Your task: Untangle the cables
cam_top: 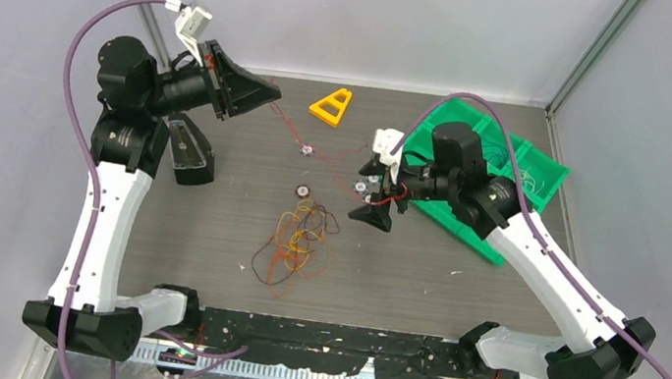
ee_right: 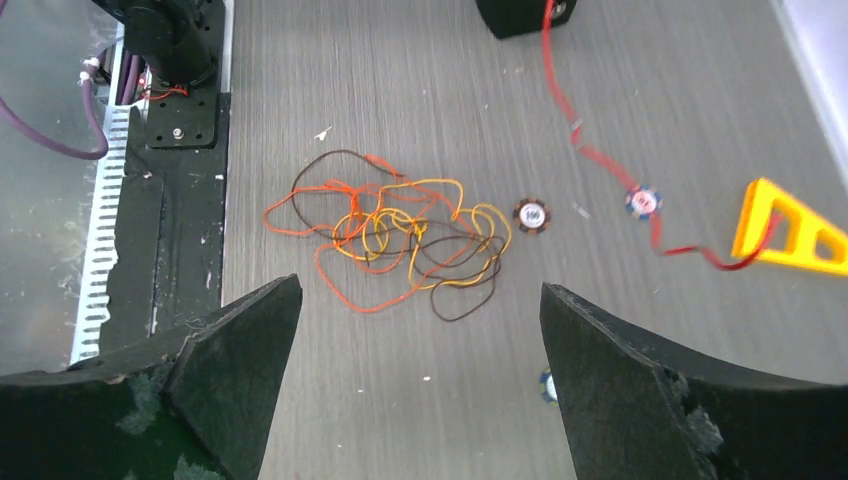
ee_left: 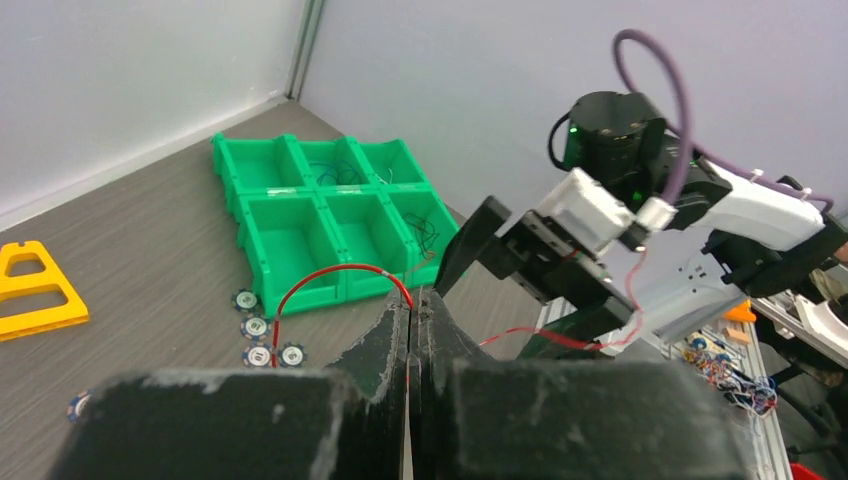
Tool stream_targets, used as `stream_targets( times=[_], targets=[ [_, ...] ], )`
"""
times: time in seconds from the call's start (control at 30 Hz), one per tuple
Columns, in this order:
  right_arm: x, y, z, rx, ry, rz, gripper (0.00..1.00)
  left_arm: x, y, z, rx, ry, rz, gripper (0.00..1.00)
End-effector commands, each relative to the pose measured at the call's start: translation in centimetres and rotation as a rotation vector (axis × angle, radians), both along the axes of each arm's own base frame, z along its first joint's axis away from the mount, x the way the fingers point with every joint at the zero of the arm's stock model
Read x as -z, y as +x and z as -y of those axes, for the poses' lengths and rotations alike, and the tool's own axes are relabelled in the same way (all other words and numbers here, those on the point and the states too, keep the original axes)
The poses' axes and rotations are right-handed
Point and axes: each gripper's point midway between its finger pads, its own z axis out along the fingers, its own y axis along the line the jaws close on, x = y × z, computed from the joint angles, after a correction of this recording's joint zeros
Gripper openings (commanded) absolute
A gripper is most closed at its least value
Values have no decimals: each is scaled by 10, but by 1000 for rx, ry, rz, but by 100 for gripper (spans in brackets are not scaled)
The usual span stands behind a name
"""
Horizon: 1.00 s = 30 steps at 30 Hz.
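Note:
A loose tangle of thin orange, yellow and dark brown cables (cam_top: 298, 239) lies on the table's middle, and it also shows in the right wrist view as a bundle (ee_right: 400, 240) ahead of the fingers. A separate red cable (cam_top: 289, 127) stretches from my left gripper (cam_top: 268, 96), which is raised at the back left, down towards the right gripper. The left gripper (ee_left: 412, 300) is shut on that red cable (ee_left: 330, 272), which arcs out from its tips. My right gripper (cam_top: 369, 192) hovers just right of the tangle. It (ee_right: 420, 290) stands wide open with nothing between its fingers.
A green compartment bin (cam_top: 523, 171) sits at the back right under the right arm. A yellow triangle (cam_top: 332, 106) lies at the back. Small round discs (cam_top: 303, 190) lie along the red cable. A black block (cam_top: 189, 151) stands by the left arm.

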Motion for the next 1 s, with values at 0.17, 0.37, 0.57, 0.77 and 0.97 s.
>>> stream_targets(
  times=[0.17,0.37,0.57,0.77,0.97],
  targets=[
    [59,-18,32,-79,-194,58,95,-39,40,-37,-295,49,146,0],
    [116,-14,66,90,-289,-78,95,-71,67,-63,-371,-37,148,0],
    [43,6,59,171,-69,-45,95,-47,56,-45,-209,7,94,0],
    [-101,-1,21,69,274,86,95,-6,7,-3,133,48,-1,0],
    [-153,-8,-10,-53,357,119,95,11,-29,28,288,57,-29,0]
  ],
)
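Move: A red cable strand runs from the shut left fingers and lies across the open right gripper, about 4 cm to the right of that hand's point and level with it. From the right hand, the cable tangle lies 11 cm left, 3 cm back and 27 cm below; the black chip is 11 cm left and 7 cm ahead, also on the table. From the left hand, the tangle is about 8 cm back, 3 cm right and 46 cm down. The red strand comes free of the right gripper as that hand, fingers kept wide open and tipping down, dips some 15 cm and a little right, then swings sharply up, fingertips lifting, to about 12 cm above its start. The left keeps its pinch, sweeping about 7 cm forward with some left and up, then back, right and down nearly to its start. ##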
